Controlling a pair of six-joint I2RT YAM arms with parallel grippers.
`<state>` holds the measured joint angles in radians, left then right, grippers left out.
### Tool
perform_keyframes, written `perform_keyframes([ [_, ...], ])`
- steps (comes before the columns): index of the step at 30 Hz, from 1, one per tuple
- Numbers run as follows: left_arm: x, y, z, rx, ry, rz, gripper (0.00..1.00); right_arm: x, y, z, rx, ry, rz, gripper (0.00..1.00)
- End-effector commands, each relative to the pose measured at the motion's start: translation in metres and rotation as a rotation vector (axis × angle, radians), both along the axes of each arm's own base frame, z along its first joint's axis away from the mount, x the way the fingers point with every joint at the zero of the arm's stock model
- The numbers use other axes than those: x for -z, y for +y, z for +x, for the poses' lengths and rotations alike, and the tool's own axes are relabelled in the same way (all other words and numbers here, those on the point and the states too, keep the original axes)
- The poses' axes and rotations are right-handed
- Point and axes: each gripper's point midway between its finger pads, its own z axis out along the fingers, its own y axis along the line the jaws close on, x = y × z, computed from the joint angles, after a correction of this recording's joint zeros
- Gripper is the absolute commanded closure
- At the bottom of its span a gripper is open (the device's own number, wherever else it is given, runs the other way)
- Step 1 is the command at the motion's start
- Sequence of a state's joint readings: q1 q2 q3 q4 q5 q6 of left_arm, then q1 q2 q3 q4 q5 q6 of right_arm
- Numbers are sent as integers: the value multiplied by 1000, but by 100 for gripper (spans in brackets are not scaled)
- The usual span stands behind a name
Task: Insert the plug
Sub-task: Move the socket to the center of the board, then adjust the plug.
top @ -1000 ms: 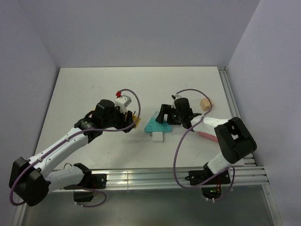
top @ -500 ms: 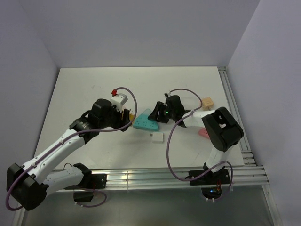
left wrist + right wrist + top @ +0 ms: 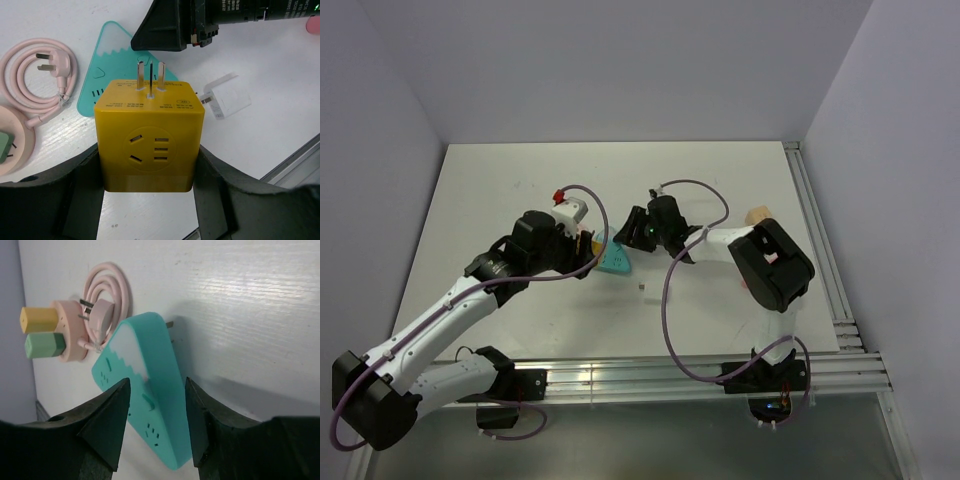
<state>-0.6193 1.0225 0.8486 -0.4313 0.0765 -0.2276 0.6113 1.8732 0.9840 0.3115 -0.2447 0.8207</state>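
The mint-green plug (image 3: pixel 45 345) stands on a round pink hub (image 3: pixel 67 335) beside an orange-yellow block (image 3: pixel 39 319). Only a sliver of the plug (image 3: pixel 3 145) shows at the left edge of the left wrist view, and the top view hides it. My left gripper (image 3: pixel 148 150) (image 3: pixel 586 245) is shut on a yellow cube adapter (image 3: pixel 149 135) whose prongs point away. My right gripper (image 3: pixel 157 390) (image 3: pixel 630 238) is open around a teal triangular socket board (image 3: pixel 150 390) (image 3: pixel 616 262). That board lies flat, just beyond the cube.
A white block (image 3: pixel 227 97) (image 3: pixel 642 288) lies on the table near the board. A coiled pink cable with its plug (image 3: pixel 107 295) (image 3: pixel 35 75) lies by the hub. A peach block (image 3: pixel 757 215) sits at the right, and metal rails (image 3: pixel 820 250) run along the right and near edges.
My right gripper pushed the teal board left toward the left gripper, leaving the white block behind. The left gripper kept the yellow cube and shifted slightly left.
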Motion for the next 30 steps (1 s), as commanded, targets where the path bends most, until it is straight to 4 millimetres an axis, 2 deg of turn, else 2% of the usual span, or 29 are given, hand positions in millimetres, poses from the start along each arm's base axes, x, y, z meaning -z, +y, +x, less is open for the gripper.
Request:
perform_keyframes([
  [1,-28,-3,8,-10,-82,-55,100,3,5,7,47,-61,-43,44],
  [2,-28,-5,6,2,-81,-59,100,3,9,4,54,-83,-55,33],
  [5,-31,-4,5,4,-93,-66,100,-1,7,-7,48,-109,-72,17],
  [6,-30,-4,5,6,-91,-62,100,-13,5,-7,48,-137,-66,15],
  [8,-34,-2,5,-2,-95,-56,100,-18,-6,-10,41,-185,-108,11],
  [9,-34,-1,5,-2,-92,-53,100,-37,-8,-11,36,-232,-96,11],
  [10,-32,0,4,-5,-84,-46,100,-47,-10,-13,24,-271,-89,10],
  [11,-34,-2,3,8,-77,-48,99,-45,-18,-20,-2,-304,-110,10],
  [13,-32,-2,-1,26,-55,-41,99,-83,-20,-29,-29,-430,-39,10],
  [14,-36,-2,1,24,-55,-44,99,-76,-28,-40,-61,-457,-64,9],
  [15,-36,-1,1,18,-49,-41,98,-95,-31,-45,-71,-520,-38,8],
  [16,-38,0,2,8,-36,-39,98,-96,-30,-57,-140,-575,-41,6],
  [19,-42,-4,1,20,-8,-58,98,-117,-25,-78,-222,-725,-59,6],
  [20,-45,-5,1,17,3,-64,98,-113,-26,-86,-263,-796,-115,6],
  [21,-45,-6,2,13,15,-69,99,-126,-24,-96,-273,-862,-111,5],
  [22,-46,-8,0,22,34,-80,99,-135,-18,-105,-291,-919,-92,5],
  [23,-47,-10,0,22,50,-83,100,-135,-10,-120,-346,-957,-88,5],
  [25,-48,-12,-2,24,77,-91,100,-141,-6,-125,-361,-998,-88,4],
  [27,-50,-15,-5,34,105,-98,100,-142,0,-138,-439,-1068,-85,0],
  [28,-51,-15,-5,32,111,-98,100,-152,1,-141,-446,-1139,-66,0],
  [30,-52,-15,-7,37,124,-99,100,-149,-4,-139,-409,-1190,-136,0],
])
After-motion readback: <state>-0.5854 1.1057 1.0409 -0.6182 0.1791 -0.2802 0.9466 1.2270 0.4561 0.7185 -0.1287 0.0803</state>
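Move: The right fingers straddle the edge of the teal socket, whose middle is about 3 cm back, 3 cm left and 2 cm below them; the white plug is some 12 cm back and 8 cm right of that hand, 3 cm lower. From the left hand, holding the yellow plug, the teal socket is roughly 4 cm ahead, 5 cm right and 15 cm below, and the coiled pink cable about 9 cm ahead, 1 cm left, just as low. Right fingers release the teal socket, backing about 15 cm, rising 12, tipping up; left keeps the yellow plug. ##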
